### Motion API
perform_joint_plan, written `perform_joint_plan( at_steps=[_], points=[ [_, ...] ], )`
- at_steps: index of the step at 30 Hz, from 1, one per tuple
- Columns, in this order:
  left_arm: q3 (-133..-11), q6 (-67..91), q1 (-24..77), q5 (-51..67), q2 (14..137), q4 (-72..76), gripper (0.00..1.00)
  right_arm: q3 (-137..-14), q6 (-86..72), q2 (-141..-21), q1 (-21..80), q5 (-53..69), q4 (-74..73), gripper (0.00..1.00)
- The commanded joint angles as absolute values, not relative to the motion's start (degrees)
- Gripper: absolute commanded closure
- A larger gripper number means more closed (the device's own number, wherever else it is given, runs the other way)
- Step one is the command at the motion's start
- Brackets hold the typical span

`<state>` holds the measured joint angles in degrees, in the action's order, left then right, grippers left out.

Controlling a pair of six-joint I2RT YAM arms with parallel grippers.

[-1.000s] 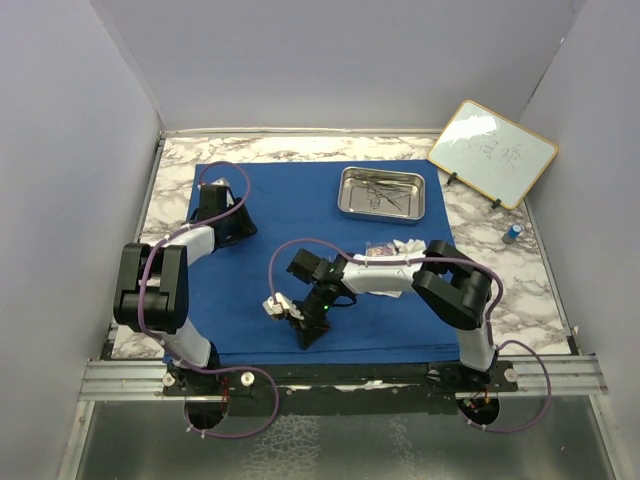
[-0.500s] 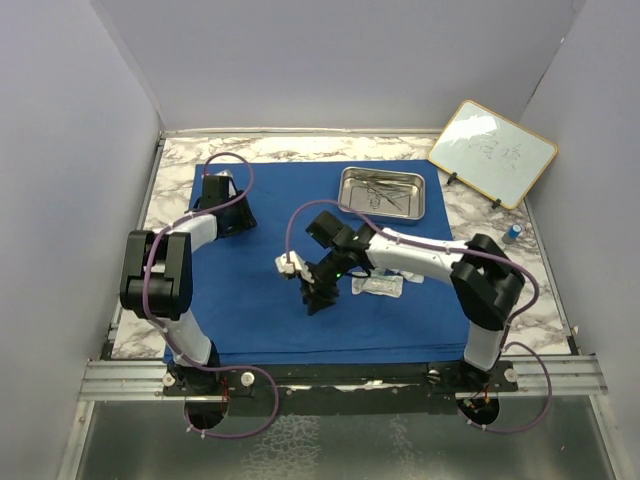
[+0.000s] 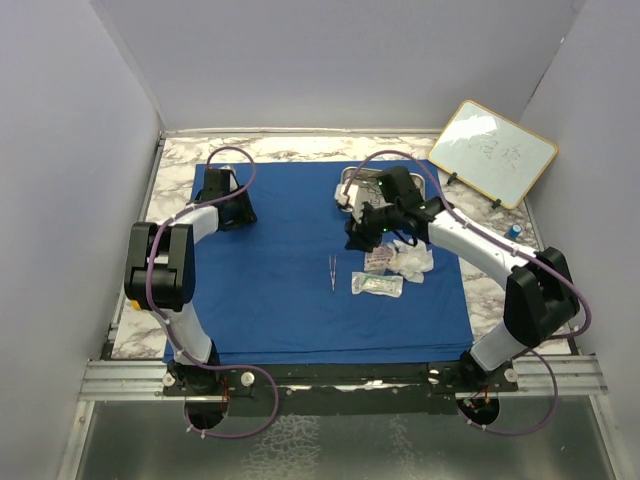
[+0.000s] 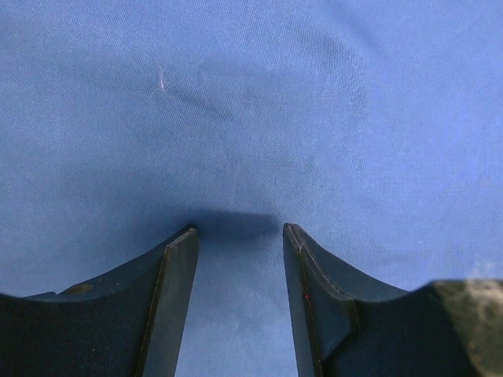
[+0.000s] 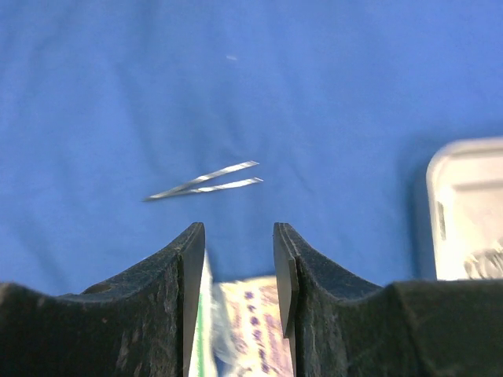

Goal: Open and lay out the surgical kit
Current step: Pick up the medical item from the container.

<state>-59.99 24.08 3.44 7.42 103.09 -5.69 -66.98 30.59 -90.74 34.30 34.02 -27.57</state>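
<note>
The surgical kit's royal-blue cloth [image 3: 270,290] lies spread flat on the table. On it, steel tweezers [image 3: 332,272] [image 5: 206,182] lie loose near the middle. To their right are a clear packet [image 3: 378,285], a purple-printed packet [image 3: 378,262] [image 5: 255,322] and white gauze [image 3: 412,258]. The steel tray [image 3: 410,195] [image 5: 468,212] stands at the far right of the cloth, partly covered by my right arm. My right gripper [image 3: 354,238] [image 5: 239,232] hangs open and empty between the tray and the tweezers, above the packets. My left gripper [image 3: 232,210] [image 4: 240,232] stands open over bare cloth [image 4: 251,118] at the far left.
A wood-framed whiteboard [image 3: 492,152] leans at the back right corner. A small blue-capped item [image 3: 512,233] stands on the marble table [image 3: 505,280] right of the cloth. Grey walls close in the left, back and right sides.
My right gripper has opened and swung from the near middle of the cloth to beside the tray, and the tweezers now lie loose on the cloth. The left gripper has crept slightly farther back.
</note>
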Motion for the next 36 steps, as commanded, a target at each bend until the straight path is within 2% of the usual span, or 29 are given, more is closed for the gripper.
perform_joint_plan(
  at_steps=[1, 9, 18, 29, 36],
  points=[
    [-60.34, 22.80, 3.16, 9.08, 105.73, -7.76, 0.50, -67.55, 23.49, -89.55, 29.84, 24.35, -20.79, 0.58],
    [-62.91, 21.84, 3.16, 10.51, 108.16, -9.15, 0.50, -70.85, 20.17, -92.98, 26.76, 15.57, -17.34, 0.56],
    [-64.31, 19.91, 3.22, 12.64, 103.43, -9.54, 0.49, -77.07, 18.81, -99.42, 22.92, 9.18, -15.83, 0.50],
    [-69.02, 15.80, 3.17, 20.03, 94.28, -11.70, 0.47, -90.76, 20.47, -113.33, 16.59, 11.38, -23.57, 0.54],
    [-69.13, 14.39, 3.19, 25.65, 90.65, -11.00, 0.47, -93.59, 22.69, -117.85, 14.49, 13.79, -27.06, 0.56]
  ],
)
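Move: The medical items lie in the steel container, its middle about 27 cm ahead of my right hand, 9 cm to its right and 11 cm down. On the cloth, some 12 cm below that hand, the patterned sachet lies about 4 cm ahead and 8 cm right, the crumpled gauze 3 cm ahead and 15 cm right, the laid-out tweezers 2 cm back and 4 cm left. From my left hand, the items are roughly 12 cm ahead, 35 cm right and 2 cm lower. I swing my empty right hand forward about 22 cm and some 13 cm to the right, to above the container's near right part, turning it about 40 degrees clockwise and sinking only near the end, fingers still half open and touching nothing. Late on, my left hand lifts about 12 cm off the cloth area, drifting slightly right, its fingers tilting up. ##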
